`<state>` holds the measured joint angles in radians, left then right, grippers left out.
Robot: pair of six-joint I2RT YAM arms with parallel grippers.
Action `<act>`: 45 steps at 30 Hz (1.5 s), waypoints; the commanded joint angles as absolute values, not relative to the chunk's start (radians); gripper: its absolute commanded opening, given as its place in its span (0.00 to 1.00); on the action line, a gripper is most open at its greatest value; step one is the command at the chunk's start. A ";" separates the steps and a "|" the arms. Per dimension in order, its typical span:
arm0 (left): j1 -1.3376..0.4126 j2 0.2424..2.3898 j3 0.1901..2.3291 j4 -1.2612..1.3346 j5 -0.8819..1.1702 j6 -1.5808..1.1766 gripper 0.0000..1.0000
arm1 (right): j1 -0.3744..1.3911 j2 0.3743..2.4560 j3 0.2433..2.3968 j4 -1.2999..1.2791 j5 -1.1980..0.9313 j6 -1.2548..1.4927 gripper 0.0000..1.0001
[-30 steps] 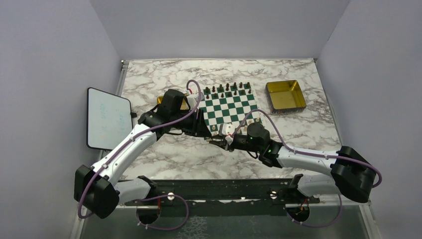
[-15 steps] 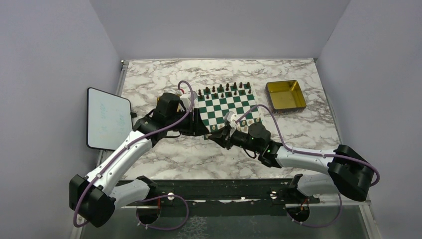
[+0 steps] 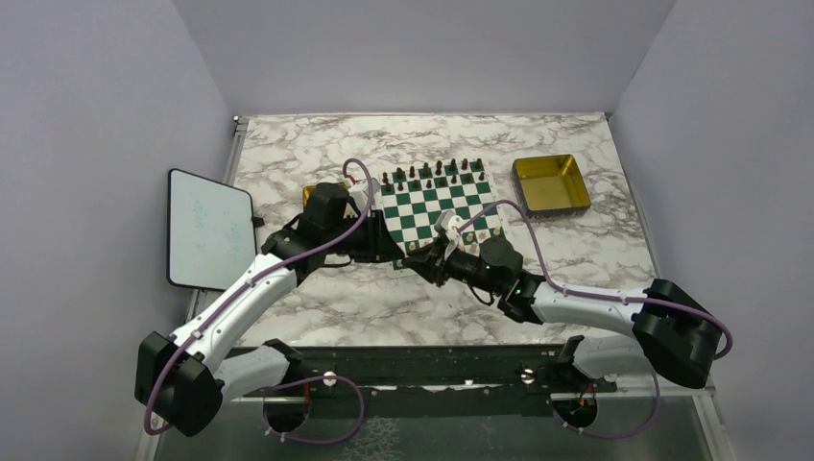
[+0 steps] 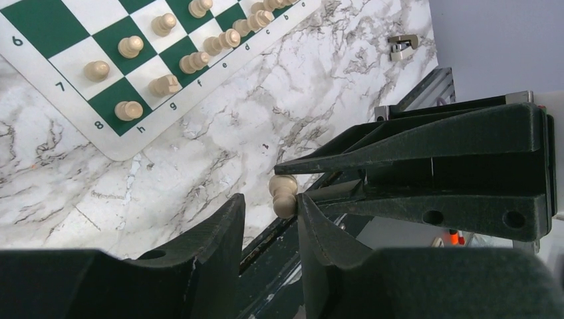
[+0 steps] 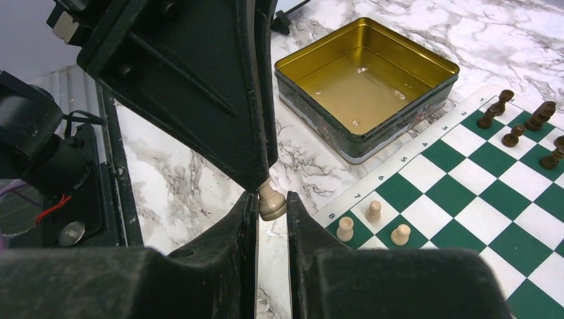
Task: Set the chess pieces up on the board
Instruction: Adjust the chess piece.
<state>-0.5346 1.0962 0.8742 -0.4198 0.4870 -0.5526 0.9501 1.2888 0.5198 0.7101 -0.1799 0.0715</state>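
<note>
The green and white board (image 3: 437, 206) lies mid-table, with cream chess pieces (image 4: 159, 53) on its two near rows and dark pieces (image 5: 525, 126) on the far rows. My two grippers meet tip to tip just off the board's near-left corner. My right gripper (image 5: 271, 199) is shut on the base of a cream pawn (image 5: 271, 205). My left gripper (image 4: 269, 206) stands open around that pawn (image 4: 284, 196): one finger (image 4: 312, 219) touches it, and a gap shows at the other finger. In the top view the pawn is hidden between the left gripper (image 3: 408, 252) and the right gripper (image 3: 429, 257).
An empty gold tray (image 3: 550, 184) stands right of the board. A second gold tray (image 3: 312, 192) is half hidden under my left wrist. A white tablet (image 3: 206, 228) lies at the table's left edge. Bare marble (image 3: 365, 303) runs along the near side.
My left wrist has shifted a little to the left, its gripper still at the board's near-left corner. My right gripper has swung up towards that corner with the pawn. The two tips now meet.
</note>
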 commanded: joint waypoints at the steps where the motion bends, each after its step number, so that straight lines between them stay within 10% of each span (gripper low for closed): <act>1: -0.540 1.093 0.848 -0.354 0.535 -0.584 0.35 | 0.957 1.289 0.519 0.760 -0.147 0.093 0.01; 15: -0.540 1.097 0.856 -0.316 0.537 -0.606 0.08 | 0.958 1.273 0.508 0.732 -0.118 0.112 0.12; 26: -0.541 1.189 0.988 -0.434 0.411 -0.478 0.04 | 0.957 1.068 0.548 0.271 -0.046 0.279 0.99; 45: -0.744 1.786 1.499 -0.493 0.016 -0.337 0.03 | 0.957 0.460 0.704 -0.335 0.181 0.269 1.00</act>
<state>-0.6868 1.6844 1.3930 -0.4824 0.1196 -0.3687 0.9501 0.5045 0.6800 -0.2062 0.1280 0.2695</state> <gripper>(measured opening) 0.069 0.998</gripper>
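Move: Just off the left fingertips, about 1 cm to the right and level with them, is the light chess piece, held between the right hand's fingertips at its hand point. The corner rook stands roughly 13 cm ahead of the left hand, 1 cm left and 15 cm below. At the same height, the knight is about 3 cm to the right of the rook, and the corner pawn is 3 cm farther out than the rook. Closing on the light piece while the right hand holds it still, the left fingers pinch it almost in place. The right fingers then open wide and let go, backing off some 14 cm to the right and about 11 cm up. The left hand carries the piece about 11 cm forward, curving right and slightly down over the board, its fingers tipping some 20 degrees more steeply downward. ##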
